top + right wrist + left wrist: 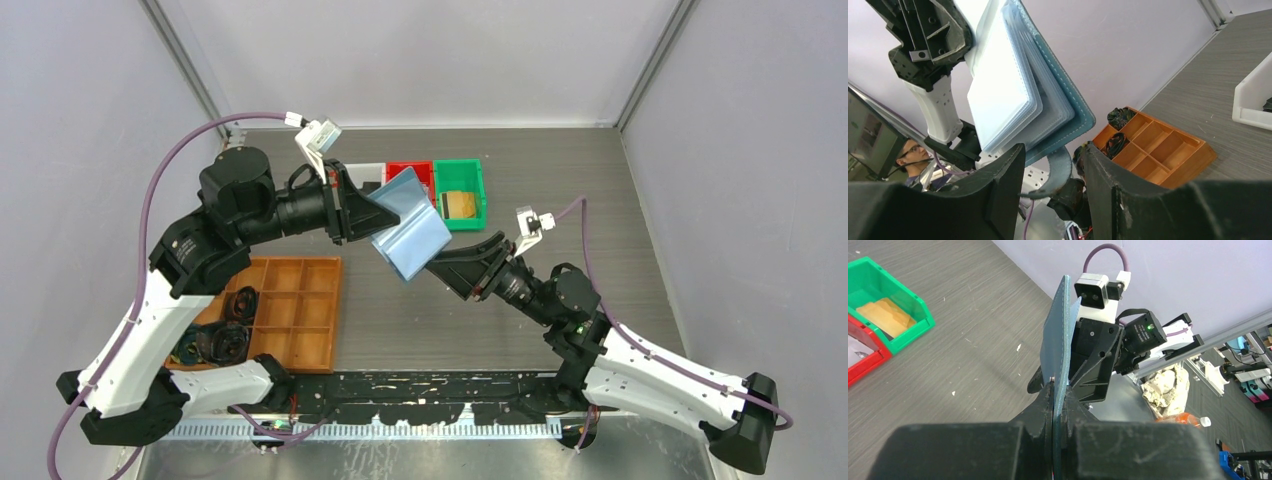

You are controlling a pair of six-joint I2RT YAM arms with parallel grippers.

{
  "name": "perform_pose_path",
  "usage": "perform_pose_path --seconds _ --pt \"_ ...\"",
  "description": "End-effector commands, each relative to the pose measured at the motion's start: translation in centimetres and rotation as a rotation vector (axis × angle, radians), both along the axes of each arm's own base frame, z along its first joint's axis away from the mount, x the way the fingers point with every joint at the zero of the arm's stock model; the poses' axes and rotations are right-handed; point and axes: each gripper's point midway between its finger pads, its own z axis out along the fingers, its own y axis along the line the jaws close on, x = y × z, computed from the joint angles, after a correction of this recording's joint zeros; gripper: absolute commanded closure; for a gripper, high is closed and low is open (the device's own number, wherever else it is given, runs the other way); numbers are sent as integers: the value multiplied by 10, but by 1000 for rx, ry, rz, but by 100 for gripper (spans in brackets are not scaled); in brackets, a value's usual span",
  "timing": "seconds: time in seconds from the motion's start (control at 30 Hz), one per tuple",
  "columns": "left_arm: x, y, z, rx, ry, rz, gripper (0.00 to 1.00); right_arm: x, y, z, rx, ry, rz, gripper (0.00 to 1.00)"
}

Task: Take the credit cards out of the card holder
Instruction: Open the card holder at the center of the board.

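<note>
My left gripper (368,216) is shut on one edge of the light blue card holder (412,228) and holds it open in the air above the table. In the left wrist view the card holder (1062,330) stands edge-on between my closed fingers. My right gripper (440,262) is open just below the holder's lower edge. In the right wrist view the holder (1063,100) shows pale inner sleeves (1003,85), and its small tab (1057,172) hangs between my open fingers without being pinched. A gold-tan card (460,203) lies in the green bin (478,195).
A red bin (398,170) and a white bin (366,170) stand beside the green one at the back. An orange-brown compartment tray (300,310) with dark cables sits at the front left. It also shows in the right wrist view (1158,150).
</note>
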Motion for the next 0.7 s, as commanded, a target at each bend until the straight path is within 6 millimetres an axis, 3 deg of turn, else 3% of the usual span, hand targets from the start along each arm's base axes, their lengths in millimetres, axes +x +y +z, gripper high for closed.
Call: perform_pose_path --seconds 0.0,0.37,0.53,0.67 --pt "-8 2 43 -121 -78 -22 100 3 -9 27 99 -25 -37 48" --pt "-6 2 43 -124 -69 -18 100 17 0 55 154 -30 -72 38" --pt "-7 3 41 -118 -68 -18 100 14 0 82 217 -77 -54 20" --pt "-9 4 36 -107 -66 -23 100 3 4 101 240 -123 8 14"
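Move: The card holder, still pinched at one edge by the left fingers, has its middle about 3 cm right of the left hand and 1 cm below. From the right hand it lies some 6 cm up, 4 cm left and 2 cm ahead. Down on the table, about 33 cm below the right hand and 28 cm ahead, stand the green bin, 5 cm to the right, and the red bin, 6 cm to the left. Right fingers reach forward-left about 3 cm, then rise 3.5 cm against the card holder, spreading; left keeps pinching. ##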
